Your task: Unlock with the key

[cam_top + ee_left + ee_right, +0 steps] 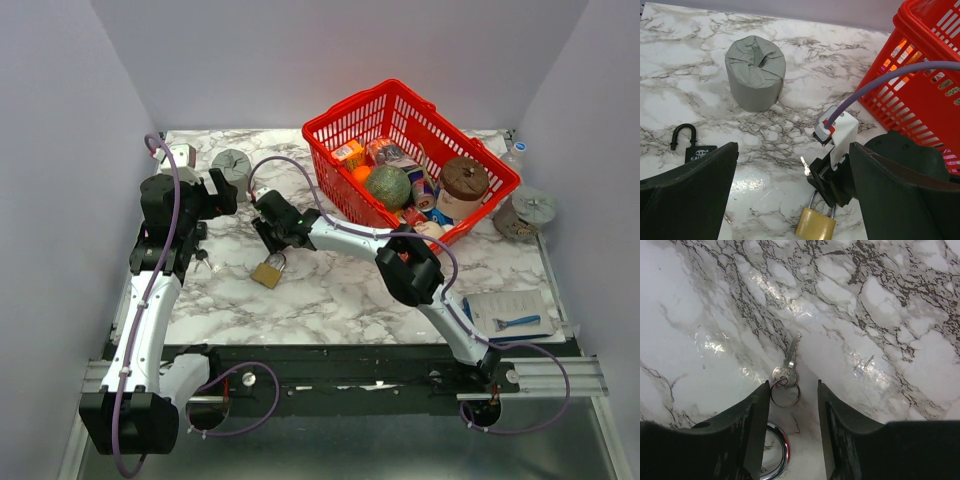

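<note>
The key (788, 365) is small and all silver, with a round head on a thin ring, flat on the marble; no black head shows. My right gripper (792, 390) is open, its fingers straddling the ring just below the key's head without touching it. The chrome shackle (777, 460) of the brass padlock (268, 270) lies right in front. In the left wrist view the key (804, 165) pokes out beside the right gripper (832, 180), above the brass padlock (815, 225). My left gripper (793, 150) is open and empty, held above the table left of this. A black padlock (690, 147) lies at the left.
A grey tape roll (756, 74) stands at the back left. A red basket (412, 160) full of groceries sits at the back right, with another roll (525, 212) beside it. A booklet with a blue razor (512, 318) lies at the front right.
</note>
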Robot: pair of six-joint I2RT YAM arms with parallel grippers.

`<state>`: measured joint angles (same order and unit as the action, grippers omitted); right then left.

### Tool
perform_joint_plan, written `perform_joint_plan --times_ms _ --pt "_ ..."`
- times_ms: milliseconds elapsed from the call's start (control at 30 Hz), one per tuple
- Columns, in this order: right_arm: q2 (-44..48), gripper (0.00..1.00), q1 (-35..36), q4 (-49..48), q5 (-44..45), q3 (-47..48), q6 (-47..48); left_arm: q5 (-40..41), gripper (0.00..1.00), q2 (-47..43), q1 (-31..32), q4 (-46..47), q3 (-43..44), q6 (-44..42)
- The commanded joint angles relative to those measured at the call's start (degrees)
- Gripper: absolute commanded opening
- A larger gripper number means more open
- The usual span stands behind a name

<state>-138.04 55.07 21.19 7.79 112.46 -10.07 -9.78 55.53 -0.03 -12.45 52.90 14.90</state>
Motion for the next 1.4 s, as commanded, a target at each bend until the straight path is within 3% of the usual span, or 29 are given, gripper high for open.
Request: perform_joint_plan --times_ms 0,800,1367 --pt "-2.4 0.48 0.5 4.5 -1.2 2.5 0.0 -1.6 0.99 0.2 -0.1 1.8 -0.4 0.6" --pt "-1.4 0.3 0.7 5.8 -1.1 1.1 -0.8 -1.6 0.99 0.1 -0.1 1.6 -0.4 0.4" --pt "9.1 0.25 0.6 2.6 2.3 -16.8 -2.6 -1.9 0.99 0.1 -0.1 1.6 -0.4 0.5"
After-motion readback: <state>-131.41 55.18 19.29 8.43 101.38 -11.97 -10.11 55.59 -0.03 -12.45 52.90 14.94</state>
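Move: The brass padlock lies right beside my right fingertips, its middle about 5 cm back and 1 cm to the left, with the curved end of its shackle nearest me. The key lies about 2 cm ahead and 2 cm left, its ring pointing at my open fingers; the black padlock is farther off, roughly 19 cm left and 5 cm ahead. From my raised left hand the brass padlock is some 5 cm back, 8 cm right and 25 cm down. Low over the table, I narrow my right fingers from half open to about a quarter open, hardly travelling at first. Then I draw that hand right and back, about 3.5 cm in all, away from the key and onto the curve of the brass padlock's shackle, nudging it along with a fingertip, the wrist nearly unturned. ##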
